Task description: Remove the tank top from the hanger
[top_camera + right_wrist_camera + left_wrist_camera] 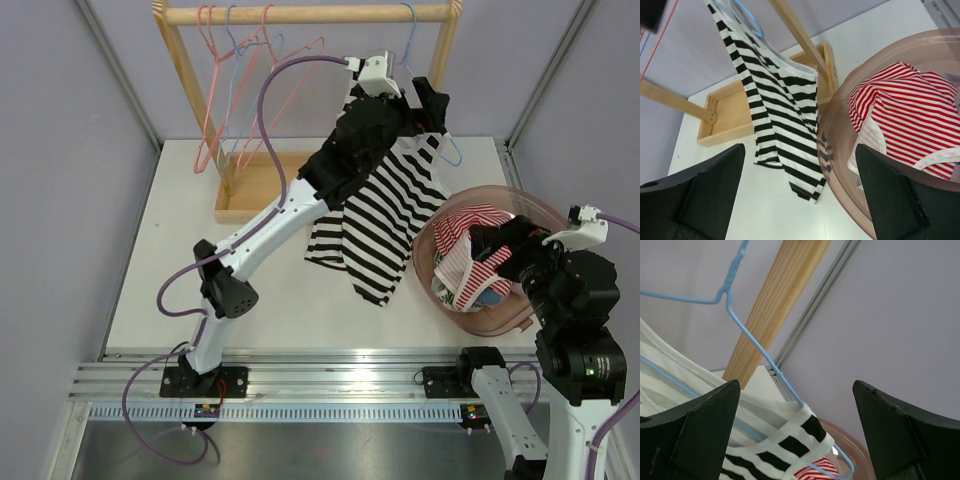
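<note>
A black-and-white striped tank top (385,215) hangs from a blue wire hanger (452,155) on the wooden rail, its hem trailing onto the table. My left gripper (428,103) is raised at the hanger's right shoulder and is open. In the left wrist view the blue hanger (752,342) and the tank top's strap (790,440) lie between the wide-apart jaws of that gripper (795,386), untouched. My right gripper (495,250) hovers open over the basin. Its wrist view shows the tank top (775,105) ahead of the right gripper (800,147), with nothing held.
A translucent pink basin (500,192) at the right holds a red-and-white striped garment (470,235). The wooden rack (300,14) carries several bare pink and blue hangers (230,90) over its box base (250,185). Purple walls enclose the table.
</note>
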Tool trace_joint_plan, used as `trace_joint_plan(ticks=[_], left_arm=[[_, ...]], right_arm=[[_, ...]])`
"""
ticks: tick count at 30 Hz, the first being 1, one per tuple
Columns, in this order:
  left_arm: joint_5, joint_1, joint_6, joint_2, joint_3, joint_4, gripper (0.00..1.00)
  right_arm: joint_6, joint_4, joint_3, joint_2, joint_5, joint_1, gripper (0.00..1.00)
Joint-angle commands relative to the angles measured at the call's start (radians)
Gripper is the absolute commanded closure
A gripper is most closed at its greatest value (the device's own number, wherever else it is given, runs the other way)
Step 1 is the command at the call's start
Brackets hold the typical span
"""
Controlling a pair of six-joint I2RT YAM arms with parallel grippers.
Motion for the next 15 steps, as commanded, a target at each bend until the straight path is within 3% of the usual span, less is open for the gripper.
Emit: trace_joint_plan(ticks=[1, 6, 12, 13, 15], left_arm=[[-0.101, -0.005, -0.025, 0.077, 0.094, 0.115, 0.01], [-0.196, -0.004, -0.002, 0.109, 0.063, 0.188, 0.03], [-0.229, 0.001, 0.069, 0.188, 0.164, 0.185, 0.36], [-0.241, 0.003, 0.084, 0.185, 0.157, 0.185, 0.49], [-0.244, 0.01, 0.098, 0.177, 0.152, 0.172, 0.53]], right_arm=[[-0.008, -0.05, 0.006, -0.028, -0.089, -0.001, 0.01], [-0.022, -0.092, 0.033, -0.057, -0.124, 0.007, 0.0], [-0.008, -0.073, 0.017, -0.072, -0.205, 0.01, 0.01], [-0.008, -0.072, 0.016, -0.074, -0.208, 0.011, 0.0], [-0.01, -0.064, 0.013, -0.072, -0.21, 0.016, 0.01]])
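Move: The black-and-white tank top's right shoulder, hung on the blue hanger's right arm, lies about 7 cm ahead of the left hand, 3 cm to its right and 5 cm below. The hanger's neck is some 8 cm ahead, 4 cm left and 5 cm above that hand; the rack's right post stands about 14 cm ahead and 4 cm right, at hand height. From the right hand, the shoulder is roughly 25 cm ahead, 8 cm left and 7 cm higher. Forward about 5 cm and down nearly as far, the open left hand reaches to the tank top's right shoulder, then eases up slightly while its fingers close about halfway around the hanger's arm; the right-hand finger comes against the blue arm. It also turns some 10 degrees counter-clockwise. The right hand, open and empty, drifts 4 cm back and left. ##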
